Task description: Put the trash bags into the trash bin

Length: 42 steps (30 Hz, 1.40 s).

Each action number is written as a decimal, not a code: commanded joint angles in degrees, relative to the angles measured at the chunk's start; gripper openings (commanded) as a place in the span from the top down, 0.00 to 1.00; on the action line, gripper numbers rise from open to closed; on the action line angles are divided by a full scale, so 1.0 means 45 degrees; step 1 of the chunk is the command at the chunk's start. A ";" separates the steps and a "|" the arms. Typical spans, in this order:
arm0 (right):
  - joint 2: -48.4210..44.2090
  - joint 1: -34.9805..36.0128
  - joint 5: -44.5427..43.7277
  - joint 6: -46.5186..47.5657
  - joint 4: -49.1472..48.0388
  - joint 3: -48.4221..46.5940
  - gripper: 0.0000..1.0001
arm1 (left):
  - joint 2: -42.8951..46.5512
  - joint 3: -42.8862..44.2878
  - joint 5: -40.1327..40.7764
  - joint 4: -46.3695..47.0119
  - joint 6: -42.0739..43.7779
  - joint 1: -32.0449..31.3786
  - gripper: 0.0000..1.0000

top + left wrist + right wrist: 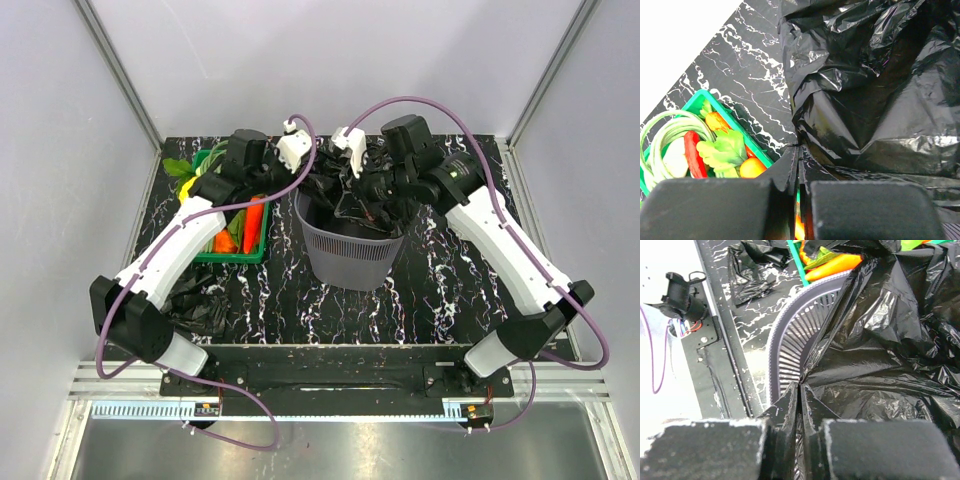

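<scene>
A large black trash bag (348,203) hangs stretched over the mouth of the grey mesh trash bin (350,262) in the middle of the table. My left gripper (322,185) is at the bag's left side. In the left wrist view its jaws (799,146) are shut, pinching the edge of the glossy film (870,90). My right gripper (376,190) is at the bag's right side. In the right wrist view it (800,386) is shut on the film (880,355), just inside the bin's rim (771,365). A second crumpled trash bag (200,300) lies on the table by the left arm.
A green crate (236,258) of toy vegetables stands left of the bin, its rim (735,120) close under my left gripper. The loose bag (752,267) lies beyond the bin in the right wrist view. Grey walls enclose the black marbled table (440,290).
</scene>
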<state>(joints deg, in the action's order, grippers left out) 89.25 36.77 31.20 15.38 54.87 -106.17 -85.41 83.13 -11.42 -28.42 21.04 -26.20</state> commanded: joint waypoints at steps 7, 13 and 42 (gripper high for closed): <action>-0.0986 0.0441 0.1445 0.0176 0.0306 -0.0255 0.91 | 0.1049 0.0765 -0.0099 -0.0187 0.0384 -0.0019 1.00; -0.1474 0.0773 0.1152 0.0489 0.0267 0.0584 0.91 | 0.1323 0.0706 -0.0177 -0.0226 0.0384 -0.0019 1.00; -0.2236 0.1554 0.1972 0.1270 0.0208 0.2538 0.91 | 0.2670 0.0686 -0.0332 -0.1436 0.0716 0.0196 1.00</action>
<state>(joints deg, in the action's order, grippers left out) 81.08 42.96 37.15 19.42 56.27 -95.70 -76.01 84.29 -11.46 -34.70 24.16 -25.91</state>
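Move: The bin's near rim, which the bag's edge is being taken to, runs about 5 cm back of the right hand and some 7 cm below it. From the left hand, the middle of that rim lies roughly 10 cm back, 10 cm to the right and 3 cm down. The green basket stands some 13 cm left of the left hand, 2 cm back of it, and about 22 cm below. The black bag's edge, still pinched in both grippers, is drawn back across the bin's mouth: the right hand pulls it about 8 cm towards the base, rising slightly, then sinking some 3 cm past its starting height as it turns about 10 degrees counter-clockwise. The left hand lifts its corner some 5 cm while backing off and slightly left, fingers tipping up a little. ##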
